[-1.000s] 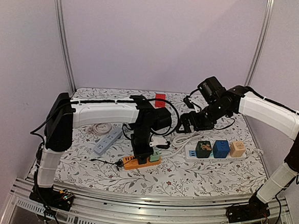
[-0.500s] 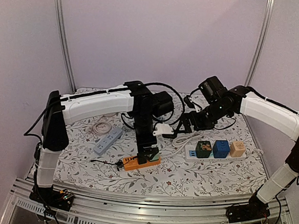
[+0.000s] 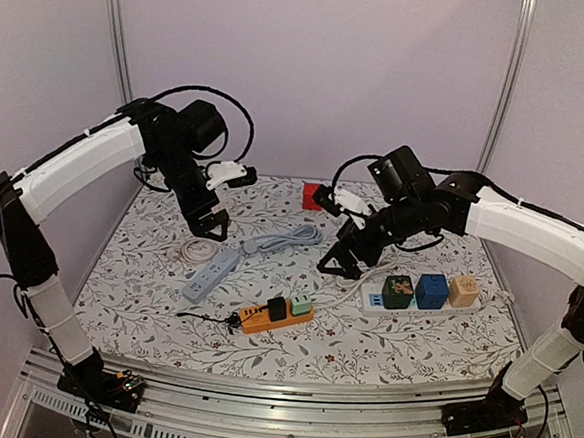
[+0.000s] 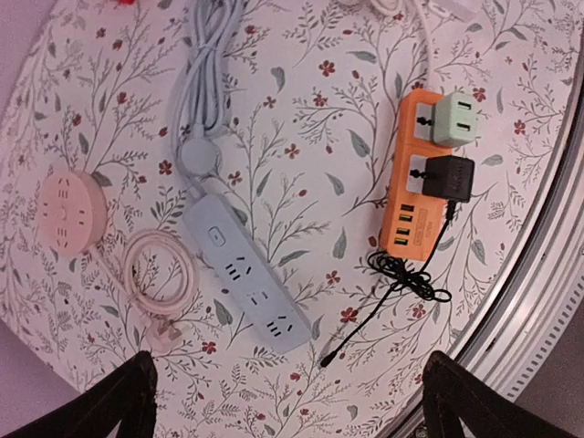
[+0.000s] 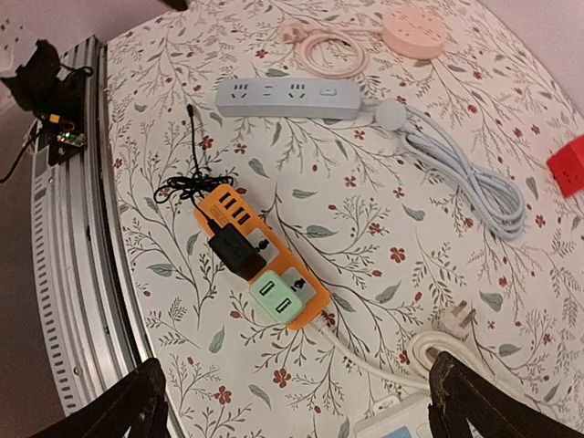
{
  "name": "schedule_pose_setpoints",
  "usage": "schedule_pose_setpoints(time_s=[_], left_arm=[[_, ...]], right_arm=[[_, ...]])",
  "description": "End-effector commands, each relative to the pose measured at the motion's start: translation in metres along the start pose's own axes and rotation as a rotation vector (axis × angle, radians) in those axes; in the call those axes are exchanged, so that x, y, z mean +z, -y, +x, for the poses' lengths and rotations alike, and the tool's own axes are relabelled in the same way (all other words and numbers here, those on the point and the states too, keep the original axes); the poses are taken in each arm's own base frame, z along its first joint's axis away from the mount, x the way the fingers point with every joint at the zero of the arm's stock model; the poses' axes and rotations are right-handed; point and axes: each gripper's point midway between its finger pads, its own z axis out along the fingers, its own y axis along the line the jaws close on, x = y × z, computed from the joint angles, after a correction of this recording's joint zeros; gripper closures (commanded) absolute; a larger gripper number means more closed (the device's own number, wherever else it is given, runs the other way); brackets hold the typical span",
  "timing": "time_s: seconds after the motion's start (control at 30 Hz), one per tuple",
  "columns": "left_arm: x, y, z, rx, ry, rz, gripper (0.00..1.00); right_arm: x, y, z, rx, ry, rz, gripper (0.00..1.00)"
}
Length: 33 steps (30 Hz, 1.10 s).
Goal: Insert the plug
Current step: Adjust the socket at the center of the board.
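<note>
The black plug (image 3: 278, 308) sits seated in the orange power strip (image 3: 265, 322), beside a mint green adapter (image 3: 302, 303). Its thin black cable lies bunched at the strip's left end. My left gripper (image 3: 208, 225) hangs open and empty high over the back left of the table, far from the strip. In the left wrist view the plug (image 4: 443, 175) and strip (image 4: 403, 224) lie at the upper right, well beyond the gripper (image 4: 292, 406). My right gripper (image 3: 341, 265) is open and empty, above and right of the strip. The right wrist view shows the plug (image 5: 239, 253) in the strip (image 5: 228, 208).
A grey-blue power strip (image 3: 211, 274) with coiled cable (image 3: 286, 239) lies left of centre. Behind it are a pink round socket (image 4: 66, 212) and its cord (image 4: 160, 274). A white strip (image 3: 421, 305) with three cube adapters lies at the right. A red cube (image 3: 314, 195) sits at the back.
My left gripper opened and let go of the black plug, which stays in the orange strip. The left arm then rose and swung back left. The right gripper rose slightly and moved to the left.
</note>
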Motion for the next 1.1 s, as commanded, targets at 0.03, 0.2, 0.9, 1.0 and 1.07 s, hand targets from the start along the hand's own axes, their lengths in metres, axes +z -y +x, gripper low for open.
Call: schedule_pose_setpoints(time_s=[0.03,0.2,0.9,1.0,1.07], left_arm=[[0.015,-0.049,0.078,-0.259,-0.102,-0.051,0.0],[0.043,-0.062,0.124,-0.359,-0.179,-0.089,0.01],[0.069,-0.049,0.138,-0.362,-0.189,-0.031,0.01],[0.071,-0.05,0.137,-0.364,-0.191,-0.03,0.01],[0.072,-0.049,0.137,-0.364,-0.192,-0.026,0.01]], right_arm=[[0.047,-0.039,0.011,-0.491,-0.035,-0.127,0.01],[0.078,-0.051,0.04,-0.692,-0.15,-0.233,0.01],[0.143,-0.036,0.075,-0.762,-0.296,-0.302,0.5],[0.141,-0.032,0.077,-0.743,-0.302,-0.293,0.55],[0.141,-0.029,0.078,-0.736,-0.307,-0.288,0.6]])
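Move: The green plug on the orange power strip lies about 7 cm to the right hand's left, 3 cm back towards the base and 15 cm below. The black adapter sits some 5 cm to the left of that plug and 1 cm nearer the base; the strip's own middle is about 11 cm left of the hand, 4 cm back and 18 cm down. The dark green block stands roughly 12 cm to the hand's right and 2 cm ahead, 16 cm down. From the left hand the green plug is about 15 cm right, 7 cm back and 16 cm below. The right hand sinks about 14 cm and shifts some 7 cm left and slightly back onto the green plug, turning roughly 45 degrees counter-clockwise with its fingers tipping steeper down, then closes them from wide open to under half around the plug, one finger coming against its side. Meanwhile the left hand, still open and empty, swings left away from the orange strip and down, turning about 20 degrees counter-clockwise, then stays clear beside the grey strip. ##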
